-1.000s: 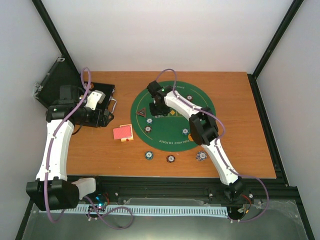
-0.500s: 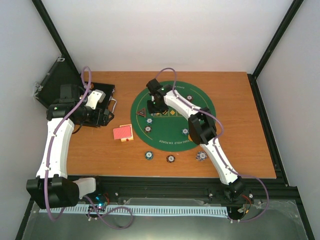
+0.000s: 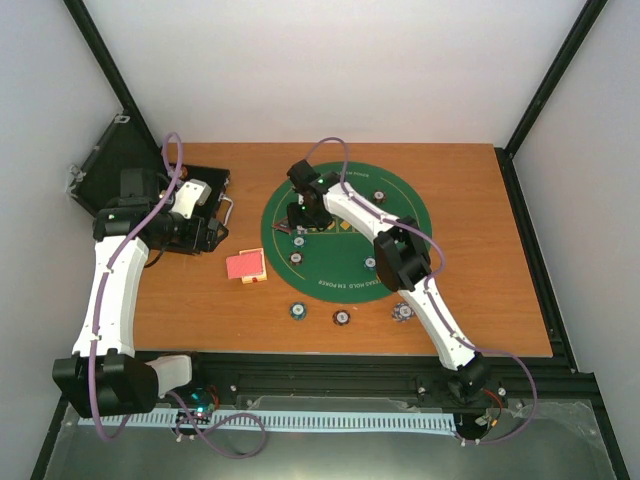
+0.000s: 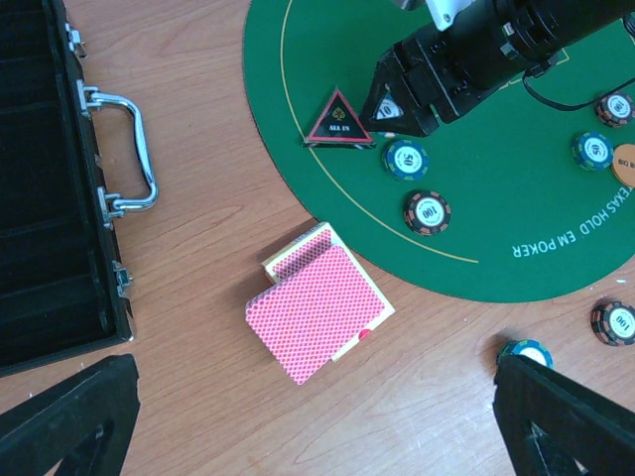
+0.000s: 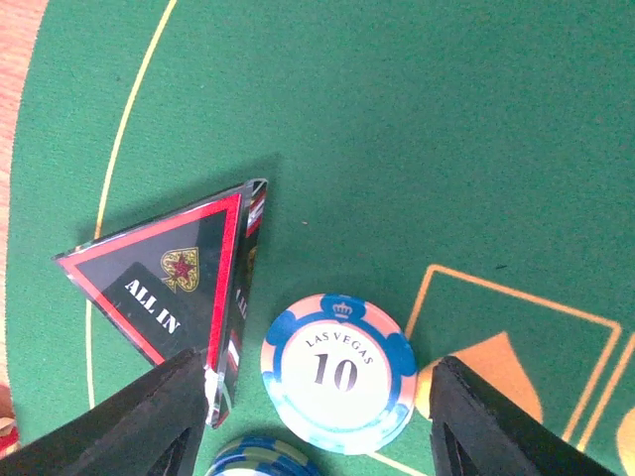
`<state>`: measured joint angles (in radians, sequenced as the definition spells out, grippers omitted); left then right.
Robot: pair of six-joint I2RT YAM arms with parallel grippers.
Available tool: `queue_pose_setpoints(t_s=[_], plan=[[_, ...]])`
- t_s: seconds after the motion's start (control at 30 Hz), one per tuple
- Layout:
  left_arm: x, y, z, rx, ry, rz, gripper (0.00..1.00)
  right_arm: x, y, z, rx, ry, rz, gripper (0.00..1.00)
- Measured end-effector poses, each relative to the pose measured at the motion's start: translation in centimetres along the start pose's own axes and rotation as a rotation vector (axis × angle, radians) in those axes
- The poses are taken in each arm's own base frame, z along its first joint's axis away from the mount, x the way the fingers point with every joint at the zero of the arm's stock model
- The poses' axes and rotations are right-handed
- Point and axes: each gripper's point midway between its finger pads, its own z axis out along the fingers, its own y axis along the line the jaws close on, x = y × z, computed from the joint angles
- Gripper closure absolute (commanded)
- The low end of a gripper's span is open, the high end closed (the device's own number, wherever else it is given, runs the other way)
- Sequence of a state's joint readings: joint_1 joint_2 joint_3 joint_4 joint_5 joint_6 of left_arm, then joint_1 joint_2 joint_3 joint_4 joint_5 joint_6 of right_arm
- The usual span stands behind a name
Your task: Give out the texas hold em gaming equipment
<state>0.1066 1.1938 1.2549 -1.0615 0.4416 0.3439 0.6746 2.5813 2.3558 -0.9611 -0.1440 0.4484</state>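
Note:
My right gripper (image 5: 332, 421) is low over the green mat (image 5: 427, 129), open, with a pink and blue "10" chip (image 5: 337, 369) lying flat between its fingers and a gap on each side. A dark triangular "ALL IN" marker (image 5: 164, 283) stands just left of the chip, its corner at the left fingertip (image 5: 159, 416). Another blue chip (image 5: 260, 458) shows at the bottom edge. My left gripper (image 4: 317, 426) hangs open above the wood, near the red-backed card deck (image 4: 319, 315). From there I see the right gripper (image 4: 397, 104) beside the marker (image 4: 339, 121).
The black case (image 4: 50, 188) lies open at the left with its metal handle (image 4: 124, 149) facing the cards. Several chips sit on the mat (image 4: 427, 211) and on the wood near the front edge (image 3: 341, 318). An orange button (image 4: 625, 164) rests at the mat's right.
The right wrist has shifted a little to the left over the mat, toward the triangular marker. The left arm has not moved.

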Motion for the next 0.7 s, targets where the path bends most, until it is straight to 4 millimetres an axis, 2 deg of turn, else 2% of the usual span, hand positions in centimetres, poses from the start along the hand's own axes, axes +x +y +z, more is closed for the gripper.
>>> queue_pose_setpoints(t_s=[0.17, 0.23, 0.3, 0.4, 0.5, 0.57, 0.63, 0.7], plan=[[-0.1, -0.1, 0.0, 0.005, -0.003, 0.000, 0.00, -0.4, -0.2, -0.7, 0.020, -0.011, -0.002, 0.37], [-0.1, -0.1, 0.0, 0.008, -0.004, 0.000, 0.00, -0.8, -0.5, -1.6, 0.033, -0.024, -0.002, 0.36], [-0.1, -0.2, 0.0, 0.008, -0.004, 0.000, 0.00, -1.2, -0.9, -3.4, 0.056, -0.042, -0.003, 0.34], [-0.2, -0.1, -0.1, 0.006, -0.007, 0.002, 0.00, -0.7, -1.6, -7.8, 0.089, -0.084, -0.006, 0.28], [-0.5, -0.2, -0.4, 0.005, -0.016, 0.006, 0.00, 3.2, -3.5, -13.5, 0.128, -0.106, 0.001, 0.21], [-0.5, -0.3, -0.5, 0.008, -0.022, 0.009, 0.00, 6.1, -4.7, -16.4, 0.144, -0.122, 0.010, 0.15], [-0.6, -0.4, -0.6, 0.012, -0.025, 0.010, 0.00, 9.5, -6.2, -18.3, 0.162, -0.128, 0.022, 0.11], [-0.6, -0.5, -0.6, 0.015, -0.028, 0.011, 0.00, 13.0, -8.0, -18.9, 0.188, -0.107, 0.042, 0.09]])
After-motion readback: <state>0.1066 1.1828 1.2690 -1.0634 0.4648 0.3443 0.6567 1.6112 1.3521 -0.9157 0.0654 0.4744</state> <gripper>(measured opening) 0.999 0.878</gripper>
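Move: About 22 cm back and 23 cm to the right of the right hand, at roughly its height, stands the white chip stack. The brown chip stack is some 24 cm back and 9 cm right; the big blind disc lies 12 cm back and 19 cm right. Just placed, the white chip lies under the right fingers, with the ALL IN triangle 4 cm to the left, about level. From the left hand, the white stack is about 41 cm right, 8 cm back and 22 cm below. Leaving the white chip already loose between its open fingers, the right hand lifts almost straight up at first, then sweeps quickly back and to the right across the felt, some 14 cm back and 16 cm right, towards the white chip stack. It climbs about 12 cm and just starts to sink, tilting slightly while the fingers spread from partly open to nearly wide. ##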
